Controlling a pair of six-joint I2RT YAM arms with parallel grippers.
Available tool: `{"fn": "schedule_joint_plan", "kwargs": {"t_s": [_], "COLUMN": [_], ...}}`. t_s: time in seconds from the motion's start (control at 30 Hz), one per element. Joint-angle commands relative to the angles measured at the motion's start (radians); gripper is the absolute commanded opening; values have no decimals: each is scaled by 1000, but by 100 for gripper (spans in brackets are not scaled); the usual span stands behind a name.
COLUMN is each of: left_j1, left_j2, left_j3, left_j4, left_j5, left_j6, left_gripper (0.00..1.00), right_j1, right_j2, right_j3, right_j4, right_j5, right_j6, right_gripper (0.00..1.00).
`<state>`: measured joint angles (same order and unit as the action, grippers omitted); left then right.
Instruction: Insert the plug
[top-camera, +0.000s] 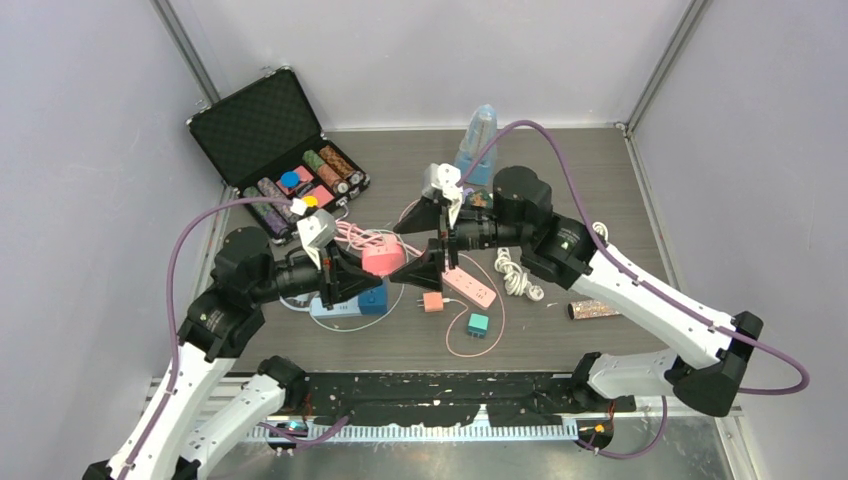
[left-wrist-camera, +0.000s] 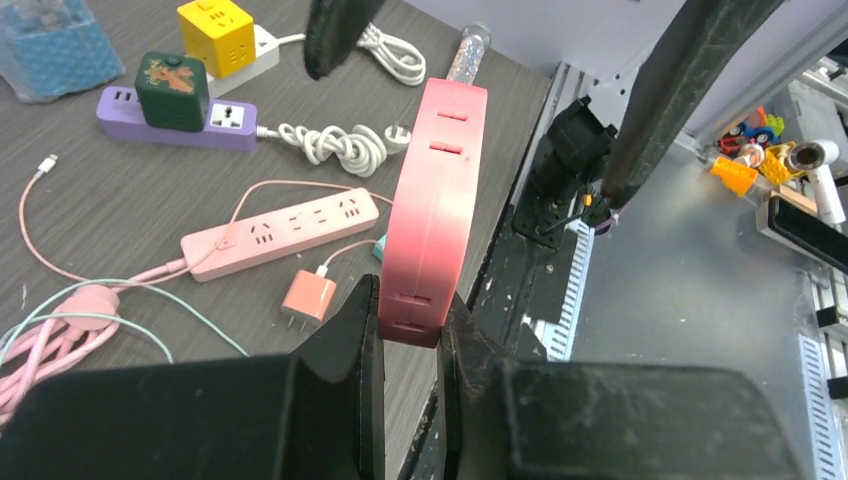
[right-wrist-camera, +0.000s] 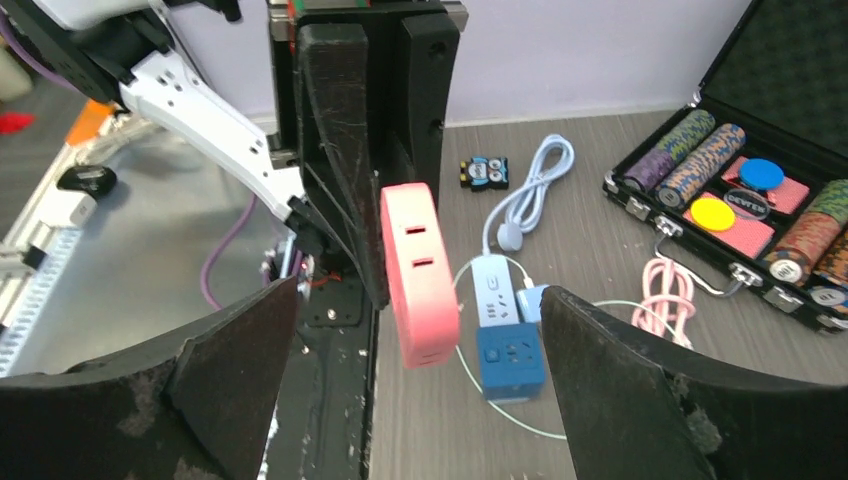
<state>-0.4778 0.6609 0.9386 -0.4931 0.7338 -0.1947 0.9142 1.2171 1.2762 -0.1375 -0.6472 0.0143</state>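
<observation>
My left gripper (left-wrist-camera: 410, 305) is shut on the lower end of a pink socket block (left-wrist-camera: 435, 200) and holds it up on edge above the table. In the top view the pink socket block (top-camera: 383, 259) hangs between both arms. My right gripper (right-wrist-camera: 420, 300) stands wide open around the pink socket block (right-wrist-camera: 420, 270) without touching it; from above, the right gripper (top-camera: 425, 243) faces the left gripper (top-camera: 348, 275). A small orange plug (top-camera: 432, 301) lies loose on the table, also seen as the orange plug (left-wrist-camera: 308, 298). A teal plug (top-camera: 478, 322) lies beside it.
A pink power strip (top-camera: 470, 286) and a blue cube socket (top-camera: 373, 297) lie under the grippers. A poker chip case (top-camera: 270, 140) stands open at the back left, a clear plastic bag with something blue in it behind. A white coiled cable (top-camera: 515, 272) and a glitter tube (top-camera: 594, 310) lie on the right.
</observation>
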Motion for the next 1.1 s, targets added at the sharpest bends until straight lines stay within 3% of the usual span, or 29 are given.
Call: {"fn": "schedule_joint_plan", "kwargs": {"t_s": [0.0, 0.3, 0.53, 0.8, 1.07], "left_j1": [2, 2, 3, 2, 2], "left_j2": [26, 69, 64, 42, 37], "left_j3": [77, 107, 102, 104, 105], "left_j4": [-132, -230, -235, -232, -230], "left_j5": [19, 37, 23, 20, 26], "left_j6": [155, 250, 255, 251, 250], "left_gripper": [0, 0, 0, 0, 0], "right_j1": [4, 38, 75, 86, 93], "right_j2": [70, 234, 303, 335, 371], "right_j3": [154, 354, 428, 480, 515], "right_j4": [-287, -494, -583, -644, -675], "right_j5": [7, 55, 71, 38, 39], "right_j6": [-177, -291, -325, -349, -353], "right_gripper": [95, 87, 66, 51, 51]}}
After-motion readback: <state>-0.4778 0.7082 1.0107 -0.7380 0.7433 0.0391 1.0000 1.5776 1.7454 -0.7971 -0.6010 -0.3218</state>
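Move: The plug is held by one end in the left fingers, its middle about 3 cm to the left hand's right and 1 cm ahead. From the open right hand it is some 3 cm left, level fore and aft, 4 cm below. On the table roughly 30 cm below, the blue socket cube lies about 8 cm left and 4 cm ahead of the right hand, the peach charger 5 cm right and 4 cm ahead. The right hand comes down on the plug held out by the left, dropping about 6.5 cm and going some 3 cm left, swinging 2 cm forward and back on the way, while its fingers tip down some 25 degrees and close from nearly wide to about half open, straddling the plug's free part without a visible pinch. The left hand keeps its grip on the plug's other end and sinks about 3 cm, drifting slightly left and tipping its fingers about 10 degrees further down before almost stopping. ##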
